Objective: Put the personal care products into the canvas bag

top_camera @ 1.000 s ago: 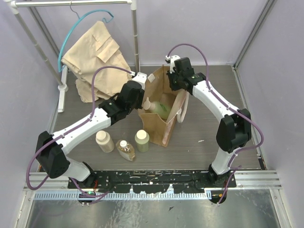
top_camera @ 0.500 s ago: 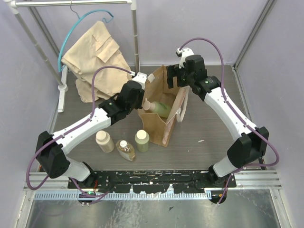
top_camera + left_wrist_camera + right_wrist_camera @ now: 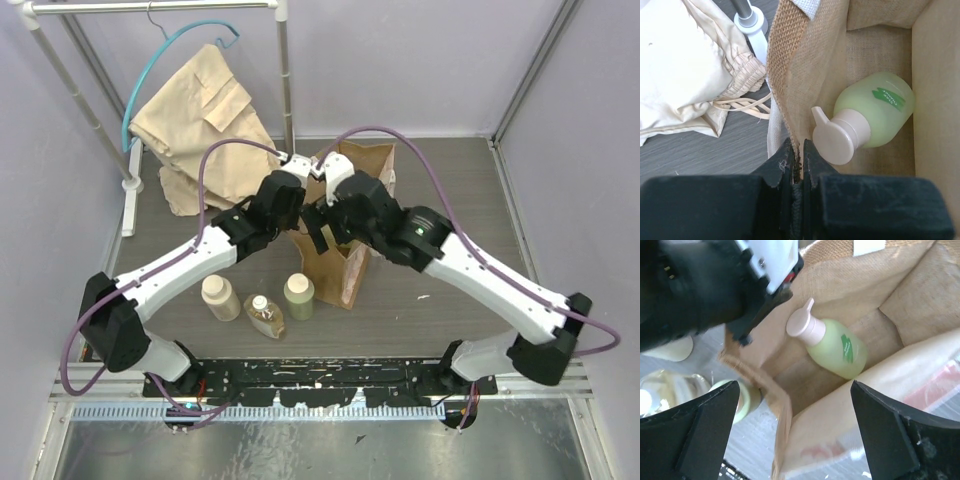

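The canvas bag [image 3: 337,268] stands open at mid-table. My left gripper [image 3: 303,180] is shut on its left rim, and the burlap edge [image 3: 785,75] runs pinched between the jaws of that gripper [image 3: 798,155]. The rounder green bottle with cream pump top [image 3: 875,112] lies on its side at the bag's bottom [image 3: 835,347]. My right gripper [image 3: 797,432] hangs open and empty above the bag's mouth [image 3: 322,228]. On the table in front of the bag stand the cream bottle [image 3: 221,297], the amber white-capped bottle [image 3: 264,315] and the green cylinder [image 3: 298,296].
A beige folded garment [image 3: 195,115] lies at the back left beneath a clothes rack [image 3: 285,70] with a teal hanger [image 3: 150,70]. The rack's white foot [image 3: 752,22] stands just beyond the bag. Purple walls close the table on three sides.
The right gripper opened at the bag's back right rim and its arm swung left and forward over the bag's mouth. The left arm held still on the rim.
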`<act>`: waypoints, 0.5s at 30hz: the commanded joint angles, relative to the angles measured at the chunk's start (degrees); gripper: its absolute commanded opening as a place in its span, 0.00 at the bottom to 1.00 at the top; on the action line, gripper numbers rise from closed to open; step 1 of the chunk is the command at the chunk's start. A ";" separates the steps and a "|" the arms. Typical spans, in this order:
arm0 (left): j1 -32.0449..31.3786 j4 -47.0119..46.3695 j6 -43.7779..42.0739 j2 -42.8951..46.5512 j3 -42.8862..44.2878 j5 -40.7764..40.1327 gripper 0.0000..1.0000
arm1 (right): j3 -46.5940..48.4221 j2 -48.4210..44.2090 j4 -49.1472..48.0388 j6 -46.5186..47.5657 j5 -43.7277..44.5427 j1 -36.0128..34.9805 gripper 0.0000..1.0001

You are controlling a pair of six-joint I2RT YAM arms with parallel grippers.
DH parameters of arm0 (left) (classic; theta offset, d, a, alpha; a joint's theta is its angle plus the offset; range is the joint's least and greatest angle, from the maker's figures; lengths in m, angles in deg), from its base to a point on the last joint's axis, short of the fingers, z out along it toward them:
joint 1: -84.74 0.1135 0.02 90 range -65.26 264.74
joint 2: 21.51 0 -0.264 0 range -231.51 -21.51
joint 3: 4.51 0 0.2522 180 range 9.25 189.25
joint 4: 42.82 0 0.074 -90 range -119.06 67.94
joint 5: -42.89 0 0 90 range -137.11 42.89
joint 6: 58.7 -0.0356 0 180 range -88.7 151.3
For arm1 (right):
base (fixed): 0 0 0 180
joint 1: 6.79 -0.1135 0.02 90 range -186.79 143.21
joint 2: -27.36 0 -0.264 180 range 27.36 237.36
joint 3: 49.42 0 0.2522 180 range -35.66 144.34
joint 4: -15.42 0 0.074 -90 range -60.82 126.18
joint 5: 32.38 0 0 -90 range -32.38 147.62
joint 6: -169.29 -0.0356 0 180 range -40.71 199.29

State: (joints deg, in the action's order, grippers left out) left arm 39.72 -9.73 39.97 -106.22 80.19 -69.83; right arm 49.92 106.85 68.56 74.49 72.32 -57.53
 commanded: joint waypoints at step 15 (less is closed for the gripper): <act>4.98 1.07 -1.25 -3.97 1.75 3.75 0.00 | -10.64 -9.46 6.29 -15.83 19.11 -27.22 1.00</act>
State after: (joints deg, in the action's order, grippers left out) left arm 44.55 -8.96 39.40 -108.34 80.21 -67.63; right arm 40.48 96.36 78.06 62.45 87.91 -79.48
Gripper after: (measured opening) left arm 0.136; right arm 0.999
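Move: The right hand, open and empty over the bag's near end, has the green jar about 7 cm back, 5 cm to its left and some 20 cm below. Beyond that jar, the clear bottle is about 11 cm back and 12 cm left of the hand, the pump bottle in the bag 12 cm ahead and 2 cm right. The left hand, holding the bag's left rim, has the green jar about 12 cm straight back and 13 cm below. Still pinching the canvas bag's left rim, the left hand drags it left and forward while sinking, about 3.5 cm in all. The right hand pulls back about 11 cm, off the bag towards the green jar, first rising some 4 cm and edging right, then dropping about 6 to 7 cm and easing left again, fingers staying wide open and touching nothing. ##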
